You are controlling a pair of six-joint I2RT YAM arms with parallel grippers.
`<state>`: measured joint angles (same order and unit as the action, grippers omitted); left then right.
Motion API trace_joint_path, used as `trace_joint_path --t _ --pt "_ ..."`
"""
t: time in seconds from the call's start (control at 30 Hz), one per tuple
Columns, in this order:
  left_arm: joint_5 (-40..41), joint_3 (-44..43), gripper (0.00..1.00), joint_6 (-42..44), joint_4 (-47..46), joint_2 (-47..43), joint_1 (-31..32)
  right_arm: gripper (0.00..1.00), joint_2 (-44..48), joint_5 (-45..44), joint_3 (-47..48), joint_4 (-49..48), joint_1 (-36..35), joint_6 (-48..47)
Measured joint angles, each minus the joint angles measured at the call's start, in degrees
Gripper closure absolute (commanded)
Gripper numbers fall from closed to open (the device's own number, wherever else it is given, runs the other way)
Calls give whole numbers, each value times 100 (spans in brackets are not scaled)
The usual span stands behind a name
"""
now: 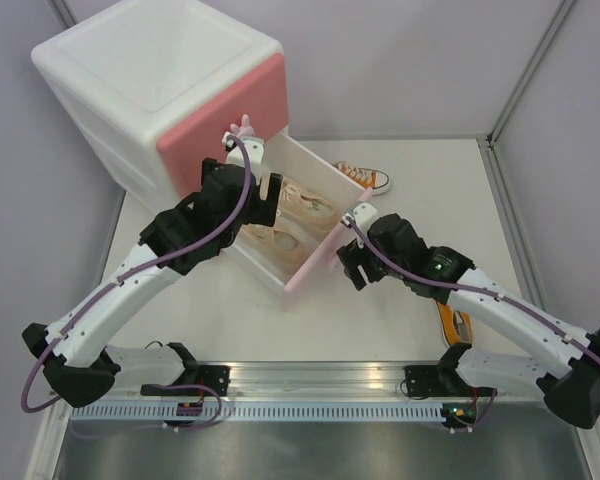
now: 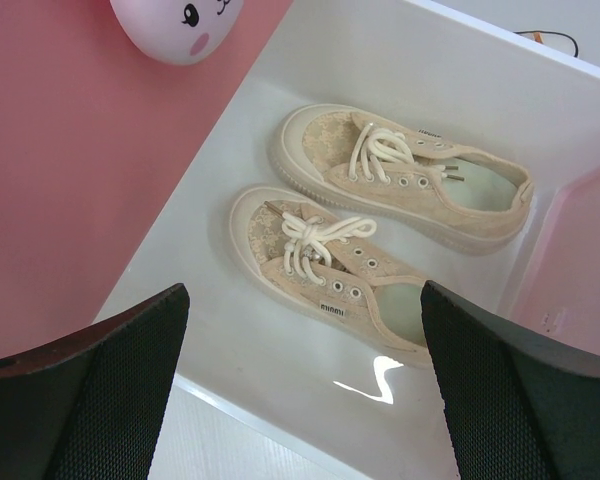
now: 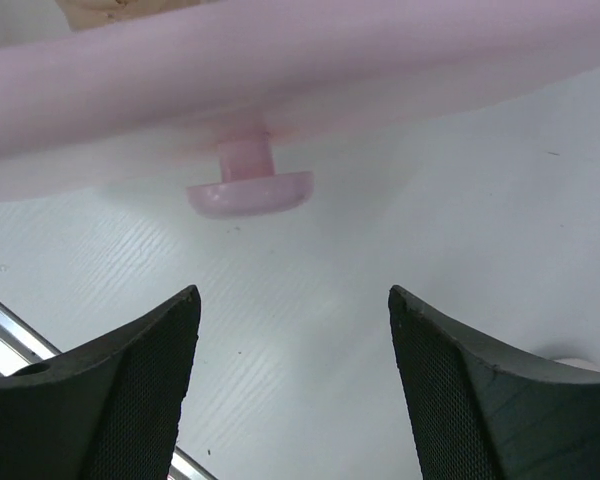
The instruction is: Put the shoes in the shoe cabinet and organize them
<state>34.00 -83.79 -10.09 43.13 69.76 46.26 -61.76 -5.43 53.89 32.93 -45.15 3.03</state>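
The shoe cabinet [image 1: 160, 90] stands at the back left with its lower drawer [image 1: 305, 165] pulled out. Two cream shoes [image 2: 405, 175] [image 2: 325, 265] lie side by side on the drawer floor, toes toward the cabinet. My left gripper [image 2: 302, 290] [image 1: 270, 195] hangs open above them, holding nothing. One orange shoe [image 1: 365, 177] lies on the table behind the drawer. Another orange shoe [image 1: 450, 322] shows only partly under my right arm. My right gripper [image 3: 293, 295] [image 1: 352, 262] is open and empty, above the table just in front of the pink drawer front [image 3: 300, 70].
A white bunny knob [image 2: 180, 25] sits on the upper pink drawer front [image 1: 225, 110]. A small pink knob sticks out from the drawer front, close ahead of my right fingers. Grey walls enclose the table; a metal rail [image 1: 310, 385] runs along the near edge.
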Motion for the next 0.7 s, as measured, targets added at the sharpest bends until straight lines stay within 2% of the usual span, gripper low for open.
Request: trace_joint_path --t 0.33,0.7 --pt "9 -76 0 2 -2 0 0 21 -1152 737 455 -752 2 17" --pt "52 -103 0 2 0 -24 -2 21 -1847 911 1720 -575 59 -133"
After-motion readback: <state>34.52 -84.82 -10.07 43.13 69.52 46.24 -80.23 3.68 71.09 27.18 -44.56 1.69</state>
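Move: The half-open drawer's pink knob is some 4 cm to the right hand's left, 2 cm ahead and a few centimetres lower. Inside the drawer, the nearer beige shoe lies about 9 cm left and 15 cm ahead of that hand, the other about 17 cm left and 7 cm ahead, both roughly 6 cm below it. From the left hand, the knob is around 19 cm right, 6 cm back and 18 cm down. The drawer front is met by the right hand's open fingers, which come up either side of the knob and push it towards the cabinet. The hand goes left and forward, about 10 cm in all, dipping slightly before climbing some 5 cm, and turns a little counter-clockwise. No grip closes. ##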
